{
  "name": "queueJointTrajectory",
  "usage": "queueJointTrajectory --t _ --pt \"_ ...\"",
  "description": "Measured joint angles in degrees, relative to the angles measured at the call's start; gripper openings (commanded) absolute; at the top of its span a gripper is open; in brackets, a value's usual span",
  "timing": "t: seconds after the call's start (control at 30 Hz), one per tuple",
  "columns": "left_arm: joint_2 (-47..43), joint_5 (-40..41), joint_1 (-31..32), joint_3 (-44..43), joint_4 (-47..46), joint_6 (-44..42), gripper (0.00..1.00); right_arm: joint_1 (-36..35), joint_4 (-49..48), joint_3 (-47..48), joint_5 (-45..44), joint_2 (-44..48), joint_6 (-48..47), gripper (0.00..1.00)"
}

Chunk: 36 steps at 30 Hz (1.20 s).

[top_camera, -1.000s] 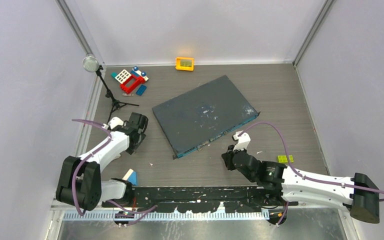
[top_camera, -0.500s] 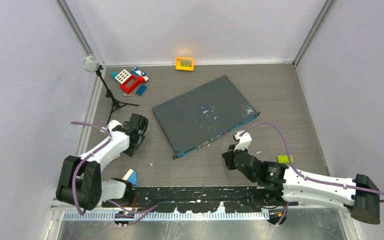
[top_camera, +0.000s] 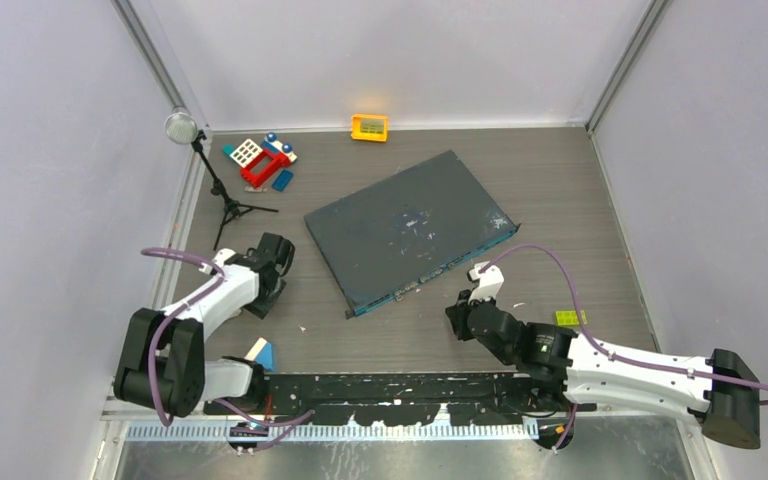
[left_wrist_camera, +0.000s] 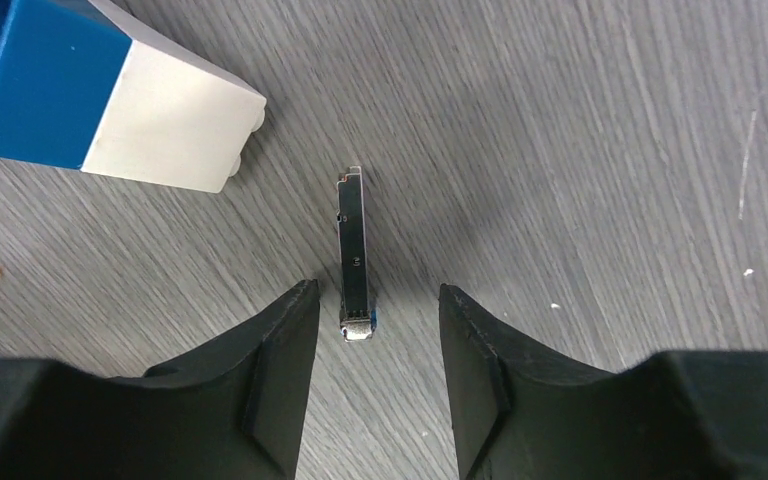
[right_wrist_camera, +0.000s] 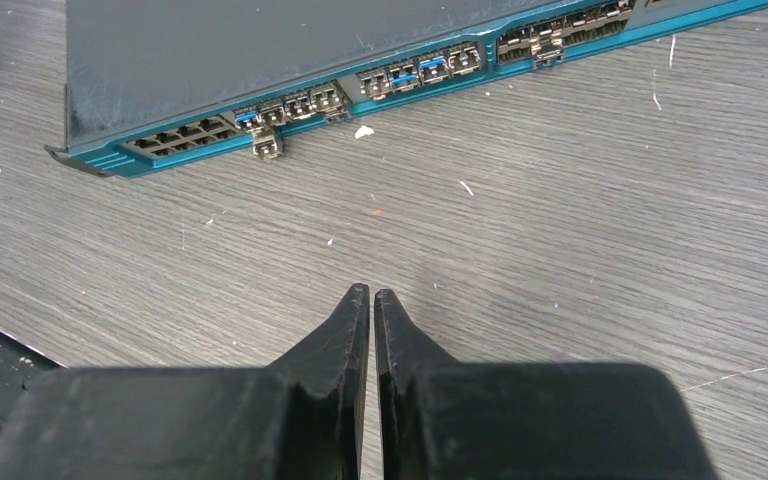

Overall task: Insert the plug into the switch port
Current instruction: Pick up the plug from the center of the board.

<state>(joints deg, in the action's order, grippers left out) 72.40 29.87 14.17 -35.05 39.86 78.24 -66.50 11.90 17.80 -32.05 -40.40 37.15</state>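
Note:
In the left wrist view, the plug (left_wrist_camera: 353, 250), a thin metal bar with a blue tip, lies flat on the wooden table. My left gripper (left_wrist_camera: 375, 300) is open, and the plug's near end lies between its fingertips, closer to the left one, touching neither. The dark-grey switch (top_camera: 405, 225) lies at an angle in mid-table. Its switch port row (right_wrist_camera: 305, 103) runs along the teal front face. My right gripper (right_wrist_camera: 372, 293) is shut and empty, a short way in front of that face. In the top view the left gripper (top_camera: 265, 290) hides the plug.
A blue and white brick (left_wrist_camera: 110, 100) lies just beside the plug. Two small plugs (right_wrist_camera: 266, 145) stick out of the port row. An orange-yellow box (top_camera: 369, 127), toy bricks (top_camera: 260, 160) and a small tripod (top_camera: 222, 190) stand at the back left. A green brick (top_camera: 566, 318) lies beside the right arm.
My left gripper has shifted a little toward the near edge and its jaws have narrowed around the plug. The right arm has hardly moved.

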Motion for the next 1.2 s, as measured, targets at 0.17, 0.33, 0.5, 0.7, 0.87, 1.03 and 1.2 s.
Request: queueJointTrajectory --t 0.17,0.33,0.5,0.7,0.87,1.03,1.2 --pt "1.5 0.2 -0.1 0.0 -0.4 0.7 0.28 0.0 0.5 0.0 -0.1 1.2 0.0 0.12" --pt "1.8 0.5 -0.2 0.0 -0.5 0.8 0.18 0.0 0.7 0.0 -0.4 1.9 0.0 0.12" --pt "1.3 -0.4 -0.2 0.1 -1.6 -1.5 0.00 0.0 1.8 0.0 -0.7 2.8 -0.2 0.12" --pt "-7.0 -5.9 1.8 0.7 -5.6 -10.2 0.00 0.0 5.7 1.2 -2.5 6.7 -0.8 0.11" --pt "-18.2 -9.9 13.3 0.7 -9.6 -19.3 0.00 0.0 8.1 2.1 -4.5 13.3 -1.8 0.11" --pt "-17.9 -20.2 25.5 -0.3 -18.8 -30.8 0.00 0.0 8.2 2.1 -4.7 21.6 -5.7 0.11" --pt "-9.7 -31.8 34.6 -4.4 -24.3 -43.2 0.00 0.1 6.9 1.4 -0.8 29.7 -13.2 0.15"
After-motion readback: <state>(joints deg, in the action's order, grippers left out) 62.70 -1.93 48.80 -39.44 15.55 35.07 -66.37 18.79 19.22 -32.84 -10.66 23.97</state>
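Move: The plug lies right at the left hand's half-open fingers, its near end between them: its middle is about 2 cm to the left, level fore and aft, some 1 cm lower. The blue-white block stands about 3 cm back and 10 cm left, its top about hand-high; the switch's middle is roughly 16 cm ahead and 34 cm right. From the right hand the plug lies about 44 cm left, 5 cm ahead and 7 cm below. The left hand settles half a centimetre, closes on the plug's right-hand end and pinches it, then lifts it about 10 cm while swinging fast some 26 cm to the right towards the switch's near left corner, turning about 85 degrees clockwise and finishing slightly back. Meanwhile the right hand, empty and shut, rises 9 or 10 cm, easing 3 cm to the right and tipping its fingers upward. ##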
